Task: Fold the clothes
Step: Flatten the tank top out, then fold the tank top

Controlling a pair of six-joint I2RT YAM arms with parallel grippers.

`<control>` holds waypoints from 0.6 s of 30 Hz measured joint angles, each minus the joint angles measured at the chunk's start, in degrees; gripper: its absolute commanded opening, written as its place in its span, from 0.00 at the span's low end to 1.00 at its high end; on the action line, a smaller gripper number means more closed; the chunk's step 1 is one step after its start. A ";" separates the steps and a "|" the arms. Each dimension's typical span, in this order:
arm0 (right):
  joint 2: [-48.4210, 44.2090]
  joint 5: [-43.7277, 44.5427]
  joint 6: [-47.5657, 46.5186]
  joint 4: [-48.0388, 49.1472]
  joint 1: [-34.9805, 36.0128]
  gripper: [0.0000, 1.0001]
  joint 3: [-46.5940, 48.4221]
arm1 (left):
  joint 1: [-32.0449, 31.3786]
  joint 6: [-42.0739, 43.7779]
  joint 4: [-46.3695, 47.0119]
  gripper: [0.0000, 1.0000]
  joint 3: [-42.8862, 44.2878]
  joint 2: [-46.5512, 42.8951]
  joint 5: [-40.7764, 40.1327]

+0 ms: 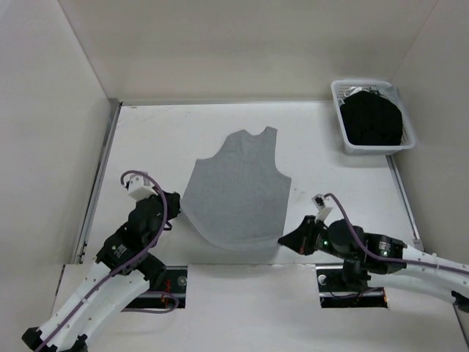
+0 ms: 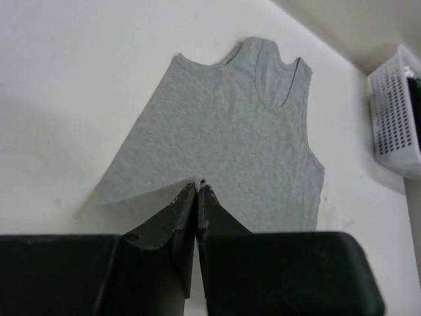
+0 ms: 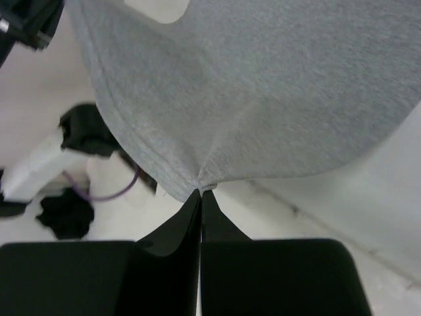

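The clothes are one light grey sleeveless top point(image 1: 238, 191) spread on the white table, neckline toward the far side and hem toward the arms. My left gripper point(image 1: 178, 203) is shut on the top's near left hem corner, and the fabric point(image 2: 217, 125) peaks up at its fingertips point(image 2: 198, 185). At the near right corner my right gripper point(image 1: 284, 240) is shut on the hem, where the cloth point(image 3: 263, 85) puckers at its tips point(image 3: 200, 191). The hem edge between the two grippers sags in a curve, lifted well off the table.
A white lattice basket point(image 1: 339, 94) holding black garments point(image 1: 374, 119) stands at the far right of the table. White walls enclose the table point(image 1: 146, 139) on the left, far and right sides. The arm bases sit at the near edge.
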 measured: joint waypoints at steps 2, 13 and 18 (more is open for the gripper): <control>0.81 0.83 4.26 -0.90 5.90 0.00 -0.94 | -1.92 -2.49 -4.17 0.01 -0.48 -0.28 0.02; 8.13 8.70 9.51 -1.73 0.85 0.00 -3.34 | -1.81 -4.70 -1.27 0.01 2.45 14.91 -3.50; 17.70 2.89 -1.70 8.66 -24.33 0.00 1.16 | 5.14 -1.09 15.15 0.01 11.54 36.89 -0.83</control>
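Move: The left gripper holds one bottom corner of the tank top, with the middle of its spread body about 6 cm ahead, 18 cm right and 15 cm below; the shoulder straps lie around 24 cm ahead and 23 cm right. From the right gripper, on the other corner, the body's middle is some 16 cm ahead and 12 cm left, 13 cm down; the straps are 35 cm ahead, 7 cm left, and the white basket roughly 40 cm ahead, 34 cm right. Keep both grippers shut on the hem corners and first dip back and down, the left by about 4 cm, the right a little farther. Then swing both forward and slightly right, low over the body towards the straps, left about 12 cm, right about 17 cm, climbing a little; turn the right hand clockwise some 30 degrees on this stroke. ##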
